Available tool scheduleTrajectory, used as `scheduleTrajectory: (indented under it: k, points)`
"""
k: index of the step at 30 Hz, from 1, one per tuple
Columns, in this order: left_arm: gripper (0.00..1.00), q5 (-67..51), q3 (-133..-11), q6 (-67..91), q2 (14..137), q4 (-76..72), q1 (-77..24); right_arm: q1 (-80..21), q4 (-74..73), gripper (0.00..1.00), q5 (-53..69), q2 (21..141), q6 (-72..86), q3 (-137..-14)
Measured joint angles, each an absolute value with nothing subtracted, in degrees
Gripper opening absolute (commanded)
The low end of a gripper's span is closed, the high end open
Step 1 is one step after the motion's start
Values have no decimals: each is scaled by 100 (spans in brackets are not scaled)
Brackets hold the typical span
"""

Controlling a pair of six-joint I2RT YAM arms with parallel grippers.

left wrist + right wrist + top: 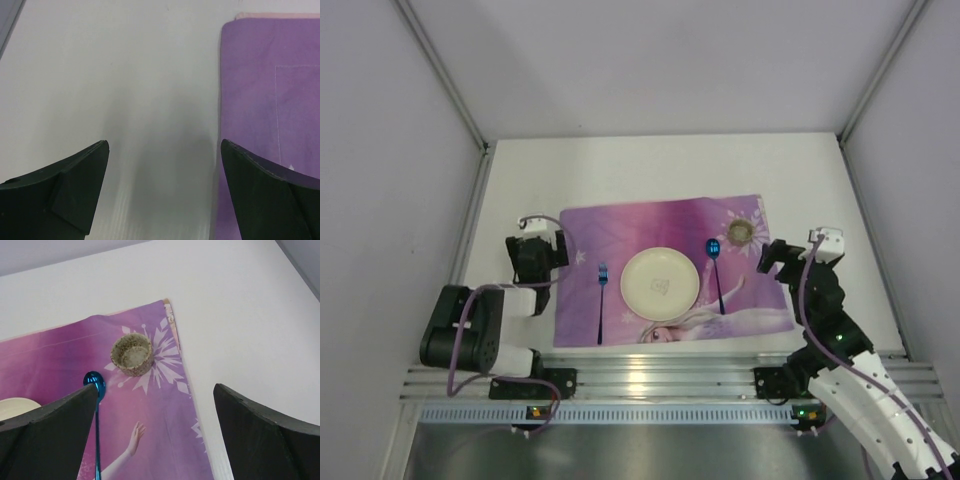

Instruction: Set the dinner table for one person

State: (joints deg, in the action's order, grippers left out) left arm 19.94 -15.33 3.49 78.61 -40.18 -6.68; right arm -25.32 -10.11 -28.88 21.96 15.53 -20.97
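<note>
The white dinner table [650,165] carries a purple placemat [660,225] printed with snowflakes and a cartoon girl. On the mat lie a cream plate [660,283] in the middle, a blue fork [602,300] to its left, a blue spoon [716,270] to its right and a small speckled cup [740,232] at the far right corner. My left gripper [552,250] is open and empty, just left of the mat's edge [270,100]. My right gripper [770,262] is open and empty over the mat's right edge, near the spoon [95,390] and cup [132,354].
A ribbed aluminium rail [660,380] runs along the near edge between the arm bases. Grey walls enclose the table at left, right and back. Bare white tabletop [115,75] lies left of the mat and behind it.
</note>
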Motion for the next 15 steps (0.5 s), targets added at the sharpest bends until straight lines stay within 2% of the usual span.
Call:
scheduleTrajectory:
  k: [3, 7, 8, 9, 15]
  points:
    - [97, 1605, -1938, 276, 8436, -4285, -491, -2532, -915, 100, -2895, 2222, 1542, -2071]
    - [99, 1199, -1837, 235, 8976, -5360, -366, -2532, -506, 100, -2947, 2532, 1433, -1907]
    - [93, 1140, -1817, 235, 9019, -5393, -357, -2532, -388, 100, -2958, 2685, 1369, -1865]
    - [99, 1107, -1809, 237, 9037, -5426, -351, -2532, -248, 100, -2987, 2862, 1302, -1820]
    - [99, 985, -1800, 215, 9039, -5798, -340, -2504, 834, 100, -3262, 4254, 854, -1638]
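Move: The cup stands roughly 11 cm ahead of the right hand, 8 cm to its left and 16 cm below; the spoon's middle is about level with that hand, 13 cm left and 18 cm down. From the left hand, the mat's far left corner lies some 8 cm ahead, 6 cm to the right and 4 cm below, while the fork's middle is about 13 cm back, 15 cm right and 4 cm below. No contact is seen: the right hand, wide open, sinks about 5 cm and eases forward some 3.5 cm towards the cup, its left side dipping about 10 degrees and its fingers tipping slightly down. The open left hand slides about 4 cm forward towards the mat's far left corner, slowing as it goes, fingers tilting up a little and turning slightly clockwise. ##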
